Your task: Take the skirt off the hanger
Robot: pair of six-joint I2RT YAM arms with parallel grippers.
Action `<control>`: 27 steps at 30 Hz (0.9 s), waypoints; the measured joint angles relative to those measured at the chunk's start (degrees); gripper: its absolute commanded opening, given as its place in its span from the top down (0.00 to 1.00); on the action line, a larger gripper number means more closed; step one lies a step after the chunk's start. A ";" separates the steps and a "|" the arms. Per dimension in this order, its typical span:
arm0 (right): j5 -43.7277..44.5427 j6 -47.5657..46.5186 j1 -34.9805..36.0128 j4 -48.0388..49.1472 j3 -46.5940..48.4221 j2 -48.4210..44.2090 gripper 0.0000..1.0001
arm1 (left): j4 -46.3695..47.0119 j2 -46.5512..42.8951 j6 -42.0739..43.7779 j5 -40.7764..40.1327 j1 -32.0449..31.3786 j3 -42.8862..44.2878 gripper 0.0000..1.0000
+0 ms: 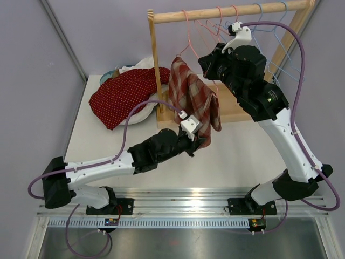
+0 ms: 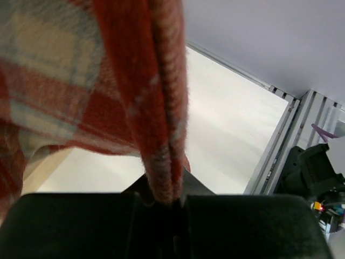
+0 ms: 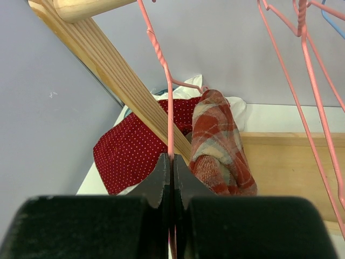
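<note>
A red and cream plaid skirt [image 1: 190, 95] hangs from a pink wire hanger [image 1: 187, 38] on the wooden rail. My left gripper [image 1: 202, 141] is shut on the skirt's lower hem [image 2: 161, 162], with a fold of cloth pinched between the jaws. My right gripper [image 1: 207, 63] is shut on the pink hanger's wire [image 3: 170, 121], just to the right of the skirt's top. The skirt [image 3: 218, 145] droops below and beside that wire.
A wooden rack [image 1: 156, 59] stands on a flat wooden base [image 1: 237, 110]. Several more pink and blue hangers [image 1: 259, 21] hang on the rail. A red dotted garment [image 1: 124, 94] lies piled over white cloth at the back left.
</note>
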 measured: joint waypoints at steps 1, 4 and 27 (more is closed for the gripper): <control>0.00 -0.02 0.00 -0.39 0.37 0.07 1.00 | 1.18 -1.66 -0.72 -0.04 -0.20 -2.62 1.00; -0.02 -0.04 0.00 -1.66 1.81 0.44 1.00 | 2.78 -7.98 -3.65 -1.40 -2.27 -11.63 1.00; 3.96 -5.16 0.31 -3.37 22.62 13.42 1.00 | -29.05 -23.17 -38.73 -31.06 -44.28 -27.85 1.00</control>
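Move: From the left hand, already pinching the red plaid skirt's hem, the bare table by its near edge lies some 8 cm back, 10 cm left and 27 cm down. The skirt's middle is about 12 cm ahead, 2 cm left and 8 cm up; the pink hanger's gripped side 15 cm ahead, 8 cm right, 22 cm up. The polka-dot skirt lies 36 cm ahead, 30 cm left, 22 cm below. From the right hand the plaid skirt's middle is level, 7 cm left, 14 cm down. Pulling back by some 20 cm, down and to its left, the left hand keeps its pinch on the hem, draws the plaid skirt away from the hanger and rack, and tips its fingers some 20 degrees further down. The right hand keeps hold of the pink hanger's side, then in the second half lifts about 5 cm and edges forward. ##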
